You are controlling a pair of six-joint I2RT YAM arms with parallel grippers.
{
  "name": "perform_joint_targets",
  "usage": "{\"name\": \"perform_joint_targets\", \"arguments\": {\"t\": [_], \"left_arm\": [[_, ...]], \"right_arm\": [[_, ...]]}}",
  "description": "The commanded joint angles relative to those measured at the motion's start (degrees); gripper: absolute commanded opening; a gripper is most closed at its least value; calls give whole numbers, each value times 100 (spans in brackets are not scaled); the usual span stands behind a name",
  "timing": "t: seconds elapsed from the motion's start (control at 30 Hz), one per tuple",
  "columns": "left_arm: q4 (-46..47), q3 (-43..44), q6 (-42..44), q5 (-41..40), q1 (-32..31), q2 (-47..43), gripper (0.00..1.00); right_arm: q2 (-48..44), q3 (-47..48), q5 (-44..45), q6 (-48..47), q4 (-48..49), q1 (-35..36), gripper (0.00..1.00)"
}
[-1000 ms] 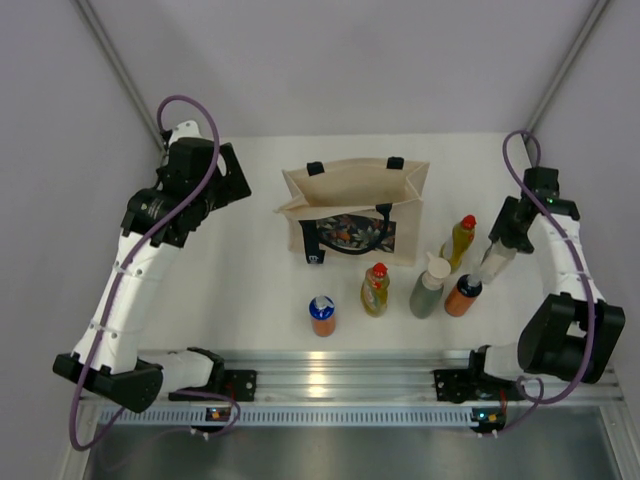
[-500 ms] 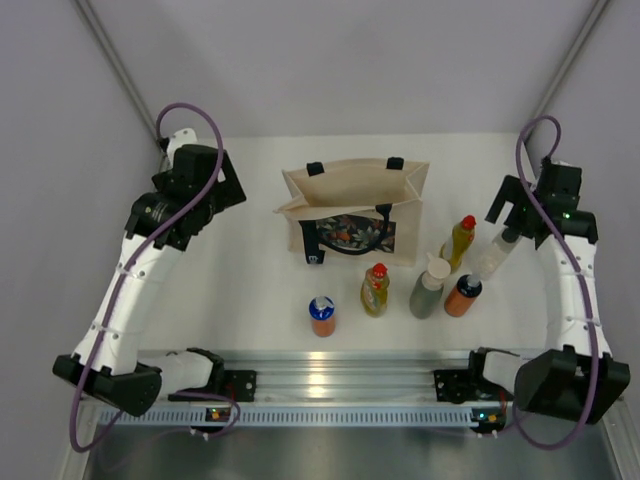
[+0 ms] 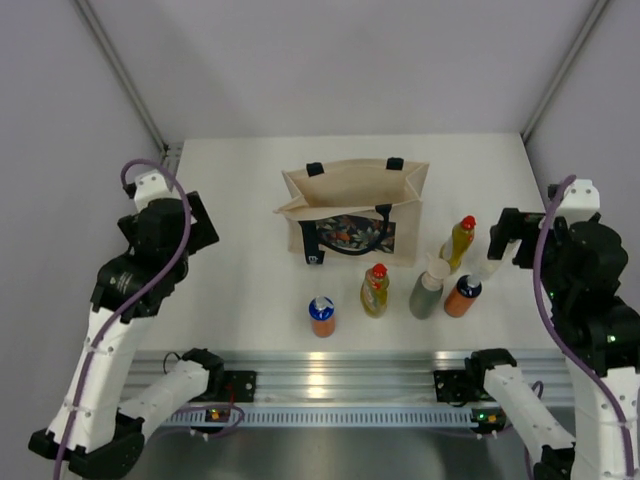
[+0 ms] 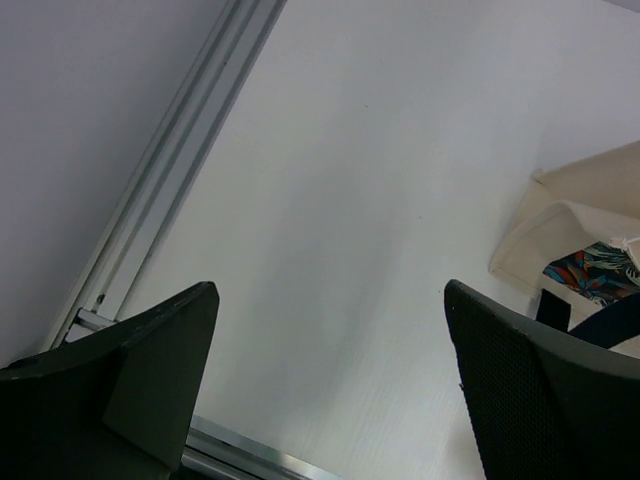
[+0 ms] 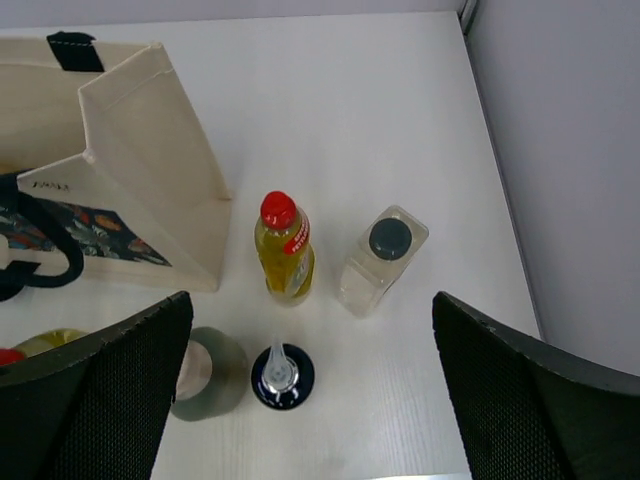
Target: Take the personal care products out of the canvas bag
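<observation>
The canvas bag [image 3: 355, 210] stands upright at mid-table, its floral panel facing the arms. Six personal care products stand in front and to its right: an orange bottle with blue cap [image 3: 322, 314], a yellow one with red cap [image 3: 375, 289], a grey-green one with beige cap [image 3: 428, 287], an orange one with dark cap [image 3: 463, 295], a second yellow one [image 3: 461, 241] and a whitish one with grey cap [image 5: 385, 258]. My right gripper [image 5: 311, 296] hovers open high above these last bottles, holding nothing. My left gripper [image 4: 330, 290] is open over bare table left of the bag [image 4: 590, 260].
Grey walls close in the table on the left, back and right. An aluminium rail [image 3: 330, 375] runs along the near edge by the arm bases. A metal rail [image 4: 160, 200] borders the table's left side.
My right gripper opened and left the whitish bottle standing to the right of the yellow one. It then rose high, and my left arm drew back toward the near edge.
</observation>
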Motion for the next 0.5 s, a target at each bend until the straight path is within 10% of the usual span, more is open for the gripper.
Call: {"name": "perform_joint_targets", "arguments": {"t": [0.0,0.47], "left_arm": [[31,-79,785,-318,21,-571,99],[-390,289,2095,-81,30,-2041,98]], "right_arm": [[-320,3,209,-252,-801,271,99],[-874,1136,-264,793,-2586,562,99]]}}
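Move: The clear bottle, already set down and free, stands about 9 cm ahead of the right hand, 7 cm to its right and some 27 cm below. At similar depth, the yellow red-capped bottle is 11 cm ahead and 1 cm left, the orange pump bottle 1 cm back and level sideways, the green pump bottle 1 cm back and 8 cm left. From the left hand the clear bottle lies roughly 5 cm ahead, 63 cm right and 24 cm below. From the clear bottle and its neighbours the empty right hand draws straight back about 9 cm, at nearly constant height, jaws still wide open. The left hand, also open and empty, withdraws from the bag's side: 8 cm back, with 5 cm each of rise and leftward travel, its fingers tipping up and the wrist rolling slightly. ##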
